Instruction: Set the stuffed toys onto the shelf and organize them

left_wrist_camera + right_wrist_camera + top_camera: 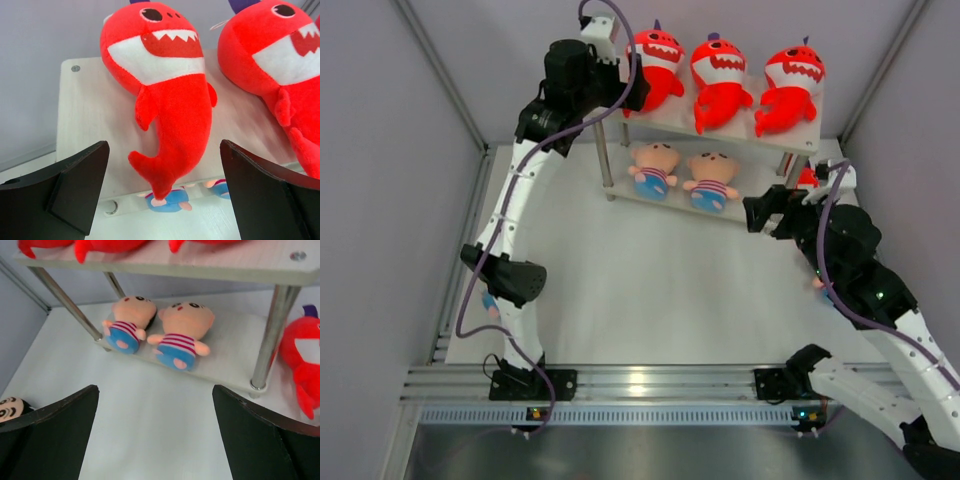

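Observation:
Three red shark plushes lie in a row on the shelf's top board: left, middle and right. Two boy dolls lie side by side on the lower board. My left gripper is open just in front of the left shark, whose tail points down between the wide-apart fingers without touching them. My right gripper is open and empty, high above the table in front of the shelf's right end, facing the two dolls.
A fourth red shark sits on the table behind the shelf's right front leg. A doll's head shows at the right wrist view's lower left. The same doll is partly hidden behind the left arm. Grey walls enclose the table.

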Tool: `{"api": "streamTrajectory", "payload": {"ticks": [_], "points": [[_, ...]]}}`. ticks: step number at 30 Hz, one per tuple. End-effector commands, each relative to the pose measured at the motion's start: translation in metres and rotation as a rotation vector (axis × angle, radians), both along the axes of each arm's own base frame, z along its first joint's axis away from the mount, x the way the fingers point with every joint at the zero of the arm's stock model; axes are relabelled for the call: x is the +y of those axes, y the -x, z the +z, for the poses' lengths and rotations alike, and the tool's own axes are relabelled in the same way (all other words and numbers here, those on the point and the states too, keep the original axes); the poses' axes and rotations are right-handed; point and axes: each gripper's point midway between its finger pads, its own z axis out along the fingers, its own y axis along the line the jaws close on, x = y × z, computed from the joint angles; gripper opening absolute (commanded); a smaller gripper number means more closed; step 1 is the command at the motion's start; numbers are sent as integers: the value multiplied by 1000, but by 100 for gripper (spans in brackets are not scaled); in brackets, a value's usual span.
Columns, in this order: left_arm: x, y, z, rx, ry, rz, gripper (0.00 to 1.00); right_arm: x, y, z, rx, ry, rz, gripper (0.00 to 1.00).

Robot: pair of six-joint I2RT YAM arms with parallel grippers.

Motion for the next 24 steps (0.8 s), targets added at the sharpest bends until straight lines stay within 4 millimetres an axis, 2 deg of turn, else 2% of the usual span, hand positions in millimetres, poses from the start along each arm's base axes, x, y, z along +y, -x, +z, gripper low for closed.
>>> {"api": "streamTrajectory", "payload": {"ticks": [1, 2, 3, 4, 6, 7, 9, 10, 11, 12, 13, 14, 15, 16, 18, 19, 20, 21, 24], "points": [[19, 29, 53, -131, -7, 5, 98, -28, 6, -26, 94, 20, -143, 98], [23, 36, 58, -146, -16, 4, 98, -48, 5, -35, 126, 36, -261, 99], [24, 36, 48, -124, -33, 10, 98, -64, 12, -58, 202, 98, -328, 99], [28, 43, 54, -137, -36, 13, 98, -81, 14, -65, 219, 129, -418, 99], [33, 46, 45, -120, -65, 25, 98, -101, 21, -87, 269, 148, -506, 99], [38, 53, 50, -127, -66, 31, 98, -109, 23, -92, 273, 143, -533, 99], [44, 59, 47, -124, -106, 38, 98, -127, 27, -102, 266, 114, -602, 100], [48, 65, 47, -128, -127, 38, 98, -139, 28, -114, 290, 124, -650, 99], [51, 69, 48, -134, -137, 37, 98, -136, 27, -122, 312, 137, -632, 99], [52, 73, 44, -126, -152, 32, 98, -149, 27, -132, 345, 137, -679, 99], [58, 82, 50, -144, -161, 38, 98, -141, 20, -145, 391, 120, -624, 99], [59, 83, 39, -125, -182, 33, 98, -141, 18, -159, 428, 108, -606, 99], [61, 86, 36, -118, -194, 33, 98, -158, 17, -168, 456, 74, -659, 99], [65, 90, 38, -128, -210, 38, 98, -159, 10, -172, 459, 43, -645, 99], [67, 91, 27, -109, -230, 36, 98, -189, 13, -188, 495, 19, -744, 99], [69, 95, 27, -113, -238, 36, 98, -195, 12, -193, 509, 16, -735, 99], [69, 94, 18, -93, -250, 33, 98, -204, 10, -203, 538, 16, -753, 99], [70, 95, 15, -88, -254, 33, 98, -226, 15, -209, 556, 6, -820, 99], [70, 98, 5, -66, -273, 21, 98, -256, 23, -235, 632, 13, -915, 100]]}}
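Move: Open right gripper: the right boy doll lies about 28 cm to its right, some 6 cm ahead and 30 cm below. The right red shark is about 24 cm ahead, 20 cm right and 29 cm down; the shelf's right front post stands 17 cm ahead, 10 cm right. Open left gripper: the left boy doll lies roughly 25 cm back, 36 cm left and 39 cm below; the newly placed shark is 9 cm ahead, 6 cm right and slightly below. Swing the open right gripper away from the shelf front, about 24 cm right and as far down, easing slightly back, turning it clockwise some 50 degrees and tipping it down onto the right boy doll without touching. Meanwhile draw the open left gripper back about 9 cm and 6 cm left, clear of the placed shark, rising 3 cm then sinking again. ##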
